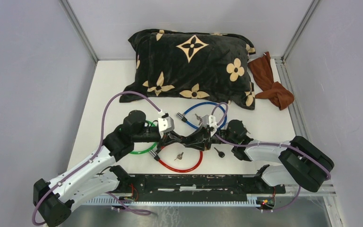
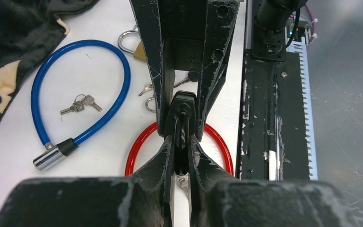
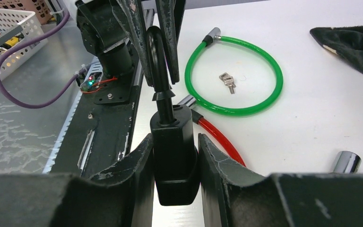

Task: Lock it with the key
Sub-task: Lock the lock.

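Note:
A black padlock hangs above the table with my right gripper shut on its body. Its black shackle rises out of the top. My left gripper faces the right one and is shut on that shackle. In the top view both grippers meet at mid-table over the red cable lock. A small key lies inside the red loop and a black-headed key lies just to its right. Neither gripper holds a key.
A blue cable lock rings a key bunch, with a brass padlock beside it. A green cable lock rings another key. A black pillow and brown cloth lie at the back. A black rail runs along the near edge.

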Robot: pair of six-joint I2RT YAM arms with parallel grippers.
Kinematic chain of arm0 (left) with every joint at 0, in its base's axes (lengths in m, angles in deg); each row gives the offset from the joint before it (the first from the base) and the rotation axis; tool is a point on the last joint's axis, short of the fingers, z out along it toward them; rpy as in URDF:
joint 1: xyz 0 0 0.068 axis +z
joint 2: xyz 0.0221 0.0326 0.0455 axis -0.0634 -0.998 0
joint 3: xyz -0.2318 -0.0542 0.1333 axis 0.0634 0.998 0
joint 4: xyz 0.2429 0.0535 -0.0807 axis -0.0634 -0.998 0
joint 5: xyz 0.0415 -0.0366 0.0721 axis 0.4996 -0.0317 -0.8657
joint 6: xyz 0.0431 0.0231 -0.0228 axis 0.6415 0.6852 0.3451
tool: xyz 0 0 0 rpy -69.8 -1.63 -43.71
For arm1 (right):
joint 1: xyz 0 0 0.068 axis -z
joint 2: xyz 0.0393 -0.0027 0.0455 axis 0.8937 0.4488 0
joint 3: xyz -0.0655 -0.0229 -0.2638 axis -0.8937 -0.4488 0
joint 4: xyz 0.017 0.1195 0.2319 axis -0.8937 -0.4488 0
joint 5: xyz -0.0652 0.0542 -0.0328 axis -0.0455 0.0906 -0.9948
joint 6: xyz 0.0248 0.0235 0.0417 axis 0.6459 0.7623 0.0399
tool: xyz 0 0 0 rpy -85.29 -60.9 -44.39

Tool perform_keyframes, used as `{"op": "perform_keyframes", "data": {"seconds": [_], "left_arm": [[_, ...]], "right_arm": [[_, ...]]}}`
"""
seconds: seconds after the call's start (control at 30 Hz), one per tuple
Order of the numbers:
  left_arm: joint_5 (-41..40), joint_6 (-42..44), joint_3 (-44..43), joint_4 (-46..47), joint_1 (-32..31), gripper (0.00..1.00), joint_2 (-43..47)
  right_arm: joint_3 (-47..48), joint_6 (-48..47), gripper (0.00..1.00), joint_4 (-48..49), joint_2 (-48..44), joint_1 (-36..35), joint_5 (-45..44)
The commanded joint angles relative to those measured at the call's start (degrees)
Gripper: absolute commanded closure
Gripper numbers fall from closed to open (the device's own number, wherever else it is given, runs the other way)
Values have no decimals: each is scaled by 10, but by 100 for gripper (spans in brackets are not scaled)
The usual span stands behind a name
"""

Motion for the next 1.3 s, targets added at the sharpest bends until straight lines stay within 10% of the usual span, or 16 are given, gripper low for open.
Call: {"op": "perform_keyframes", "data": {"seconds": [0.0, 0.53, 0.93, 1.27], "left_arm": [[26, -31, -17, 19, 0, 86, 6], [7, -46, 25, 133, -4, 98, -29], [-31, 164, 55, 44, -4, 98, -62], [-21, 270, 44, -38, -4, 98, -91]], "right_arm": [[5, 20, 100, 90, -30, 1, 7], [-7, 75, 100, 190, -16, -6, 0], [25, 0, 100, 223, 146, -16, -44], [39, 23, 70, 281, 258, -26, -38]]}}
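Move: The black padlock is held between the hands: from the left hand, which has its shackle, the body lies about 5 cm to the right and 1 cm lower. From the right hand, which has the body, the shackle bend lies some 5 cm to the left and 1 cm higher. On the table roughly 18 cm below the right hand, the red cable lock's middle is 1 cm back and 6 cm left, the keys inside its ring 2 cm back and 6 cm left, and the black-headed key level and 12 cm right. Barely rising about 1 cm at first, while the right hand eases slightly back, both hands then sink together some 9 cm towards the red cable lock and drift a little forward. The left keeps its pinch on the shackle and tips its fingers down by 10 to 15 degrees; the right keeps hold of the body, shifting about 2 cm left and tipping slightly down. ##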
